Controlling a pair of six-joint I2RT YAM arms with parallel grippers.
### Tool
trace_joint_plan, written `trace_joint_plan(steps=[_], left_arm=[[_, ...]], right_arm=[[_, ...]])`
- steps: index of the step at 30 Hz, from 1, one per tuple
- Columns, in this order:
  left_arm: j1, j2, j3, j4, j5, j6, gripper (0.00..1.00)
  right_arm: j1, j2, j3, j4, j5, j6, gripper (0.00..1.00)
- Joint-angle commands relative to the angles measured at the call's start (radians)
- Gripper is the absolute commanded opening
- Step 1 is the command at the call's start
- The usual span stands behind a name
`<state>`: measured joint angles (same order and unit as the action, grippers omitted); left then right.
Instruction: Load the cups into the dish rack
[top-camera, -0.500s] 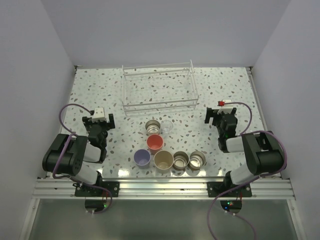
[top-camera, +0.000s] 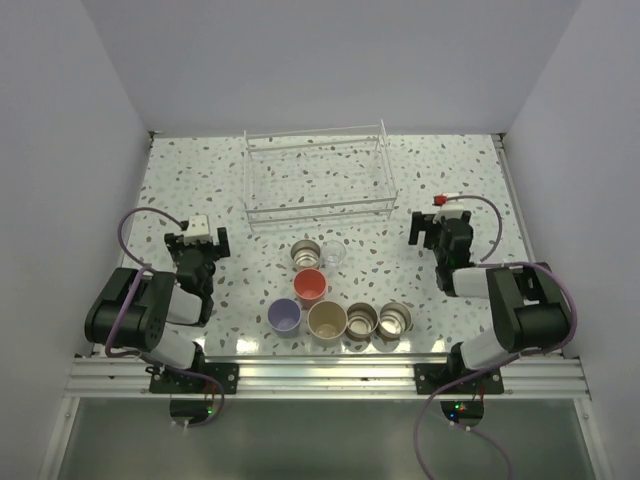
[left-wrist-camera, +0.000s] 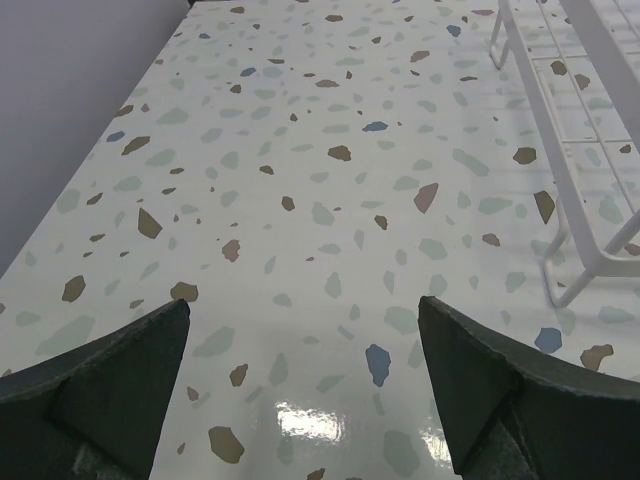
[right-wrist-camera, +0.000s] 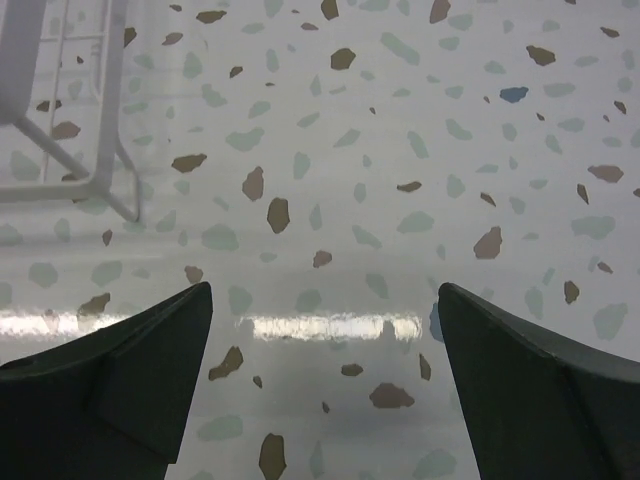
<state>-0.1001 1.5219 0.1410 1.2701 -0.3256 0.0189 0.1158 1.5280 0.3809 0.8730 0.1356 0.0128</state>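
Observation:
The cups stand in a cluster at the table's front centre: a steel cup (top-camera: 306, 253) and a tiny clear cup (top-camera: 334, 253) behind, a coral-red cup (top-camera: 310, 285) in the middle. In front stand a lavender cup (top-camera: 285, 316), a beige cup (top-camera: 327, 320) and two steel cups (top-camera: 361, 320) (top-camera: 394, 320). The white wire dish rack (top-camera: 315, 213) sits behind them, with nothing in it. My left gripper (top-camera: 196, 238) (left-wrist-camera: 303, 302) is open over bare table, left of the cups. My right gripper (top-camera: 440, 225) (right-wrist-camera: 324, 287) is open too, right of them.
A corner of the dish rack (left-wrist-camera: 570, 170) shows at the right of the left wrist view, and another corner of it (right-wrist-camera: 90, 110) at the upper left of the right wrist view. White walls enclose the speckled table (top-camera: 180, 180) on three sides.
My right gripper has shifted slightly toward the back of the table. The left arm and the cups have not moved.

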Motion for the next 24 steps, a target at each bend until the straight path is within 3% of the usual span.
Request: trace_joint_plan(steps=[1,3,5,9,12,14,18,24], left_arm=[[0.002,-0.009,0.012,0.123,-0.001,-0.011,1.0],[0.002,-0.009,0.012,0.12,-0.001,-0.011,1.0],[0.002,-0.009,0.012,0.123,0.0,-0.013,1.0],[0.002,-0.008,0.012,0.123,-0.001,-0.011,1.0],[0.002,-0.008,0.012,0.123,0.0,-0.011,1.0],[0.002,-0.008,0.012,0.121,-0.001,-0.011,1.0],[0.002,-0.009,0.012,0.121,-0.001,-0.011,1.0],[0.002,-0.008,0.012,0.121,-0.001,-0.011,1.0]], right_arm=[[-0.005,-0.065,0.252,-0.435,-0.008,0.015,0.98],[-0.005,-0.069,0.352,-0.567,-0.065,0.03,0.98],[-0.002,-0.118,0.378,-0.591,-0.108,0.036,0.98],[-0.002,-0.253,0.449,-0.812,0.008,0.074,0.98],[0.004,-0.307,0.545,-1.025,0.07,0.231,0.98],[0.001,-0.299,0.575,-1.112,0.14,0.464,0.98],[0.001,-0.23,0.688,-1.271,-0.079,0.48,0.98],[0.015,-0.342,0.717,-1.266,-0.304,0.553,0.98]])
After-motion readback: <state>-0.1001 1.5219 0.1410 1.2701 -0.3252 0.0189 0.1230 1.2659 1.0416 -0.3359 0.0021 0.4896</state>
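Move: The right hand, empty and low over the table, has the clear cup about 26 cm to its left, 3 cm nearer the base and 4 cm lower. Some 8 cm left of that cup stands a steel cup; the red cup is 10 cm nearer the base and 6 cm farther left than the clear one. The rightmost steel cup lies 22 cm back and 12 left of this hand, the rack's middle 19 ahead and 29 left. From the left hand, the clear cup is about 36 cm right, 1 ahead. Heading up off its low start, the right hand first darts forward and up, then climbs while easing back, reaching about 15 cm higher. From there it swings left towards the cups' side, going slightly back and sinking a little, as the wrist rolls its left side up and tips the fingers down, some 30 degrees in all. The fingers stay wide open and touch nothing. ##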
